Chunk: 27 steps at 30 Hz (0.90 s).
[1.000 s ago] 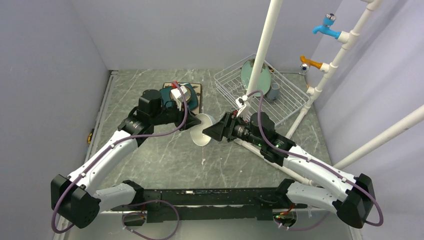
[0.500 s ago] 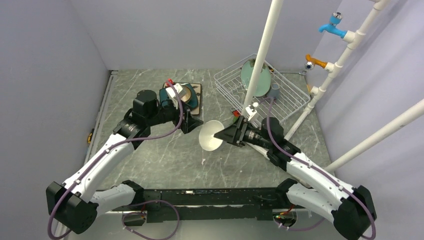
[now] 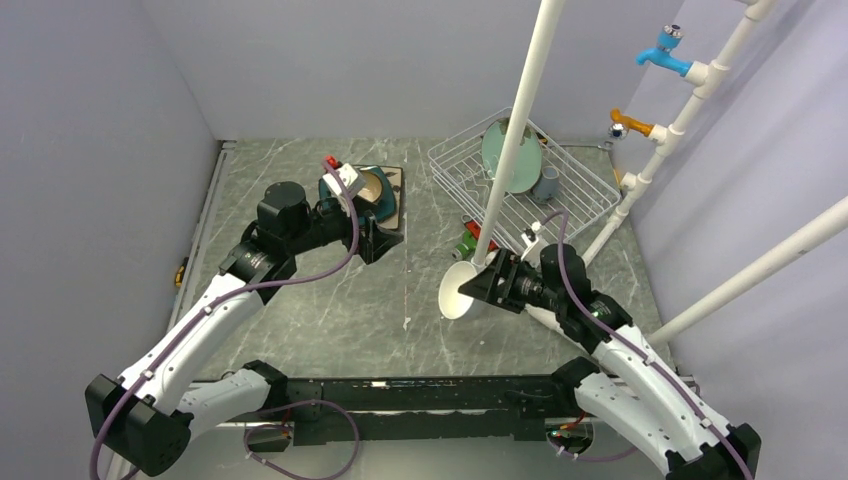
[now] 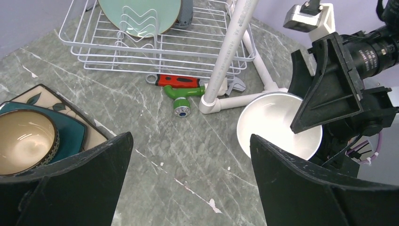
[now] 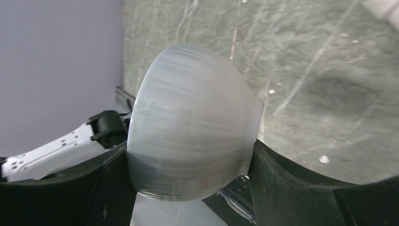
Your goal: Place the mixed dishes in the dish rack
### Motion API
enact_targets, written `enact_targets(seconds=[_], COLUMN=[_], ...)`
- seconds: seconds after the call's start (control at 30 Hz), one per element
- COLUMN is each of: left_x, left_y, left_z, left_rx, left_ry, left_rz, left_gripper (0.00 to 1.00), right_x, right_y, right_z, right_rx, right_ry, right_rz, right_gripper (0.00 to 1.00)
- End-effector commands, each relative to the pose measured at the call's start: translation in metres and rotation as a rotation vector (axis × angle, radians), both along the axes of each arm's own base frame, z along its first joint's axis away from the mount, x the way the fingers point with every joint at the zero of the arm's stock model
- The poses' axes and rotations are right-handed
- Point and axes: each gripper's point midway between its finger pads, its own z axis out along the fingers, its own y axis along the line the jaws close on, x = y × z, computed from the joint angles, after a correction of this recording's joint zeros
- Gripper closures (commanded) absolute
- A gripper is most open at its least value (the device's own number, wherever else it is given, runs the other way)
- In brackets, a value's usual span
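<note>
My right gripper (image 3: pixel 488 286) is shut on the white bowl (image 3: pixel 460 291), holding it on its side above the table, right of centre. The right wrist view shows the bowl (image 5: pixel 188 136) clamped between both fingers. My left gripper (image 3: pixel 377 240) is open and empty beside the stacked brown glazed bowl (image 3: pixel 373 187), teal square plate (image 4: pixel 70 136) and cream flowered plate (image 4: pixel 51 101). The dish rack (image 3: pixel 575 195) at the back right holds the mint-green plate (image 3: pixel 513 158) upright and the grey-white mug (image 3: pixel 546 184). The left wrist view also shows the white bowl (image 4: pixel 277 129).
A white pipe frame (image 3: pixel 515 130) rises in front of the rack, with its base pipes (image 4: pixel 221 101) lying on the table. Red and green items (image 4: pixel 181 87) lie beside the pipe foot. Blue and orange taps (image 3: pixel 660 55) hang at the right wall.
The right gripper has carried the white bowl right and nearer, away from the left gripper. The left gripper has drawn back toward the stacked dishes, empty.
</note>
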Motion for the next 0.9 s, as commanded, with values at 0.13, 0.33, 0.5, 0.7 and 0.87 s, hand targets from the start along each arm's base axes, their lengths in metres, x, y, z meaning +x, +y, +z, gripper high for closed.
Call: enact_targets(seconds=[0.13, 0.33, 0.5, 0.7, 0.87], left_x=[0.001, 0.002, 0.002, 0.002, 0.002], left_y=[-0.002, -0.004, -0.003, -0.006, -0.006], left_z=[0.011, 0.008, 0.008, 0.006, 0.007], left_rx=[-0.022, -0.016, -0.013, -0.011, -0.018], left_ry=[-0.037, -0.027, -0.03, -0.017, -0.02], left_rz=[0.014, 0.009, 0.013, 0.007, 0.008], left_gripper=[0.01, 0.01, 0.0, 0.01, 0.01], right_x=[0.02, 0.038, 0.053, 0.084, 0.118], right_y=[-0.048, -0.086, -0.117, -0.147, -0.16], right_z=[0.046, 0.063, 0.075, 0.085, 0.08], right_rx=[-0.263, -0.473, -0.605, -0.702, -0.71], right_ry=[-0.168, -0.205, -0.222, -0.246, -0.249], right_rz=[-0.128, -0.251, -0.366, -0.502, -0.556], right_gripper=[1.0, 1.0, 1.0, 1.0, 1.0])
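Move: The dish rack the white bowl is bound for has its middle some 35 cm ahead of the right hand, 19 cm to its right and 12 cm lower. In the rack, the green plate is about 43 cm ahead and 16 cm right, the grey mug 36 cm ahead and 24 cm right. The white post's foot is 12 cm ahead, 5 cm right, 16 cm lower. From the left hand the rack lies about 28 cm ahead, 36 cm right, 24 cm below. The white bowl, still pinched by its wall in the right fingers, is carried about 15 cm to the right and 8 cm forward, passing the near side of the white post towards the rack, with an early lift of some 5 cm. The wrist swings round by roughly 50 degrees, clockwise with its left side dropping, until the fingers point forward and down; the grip stays unchanged. ##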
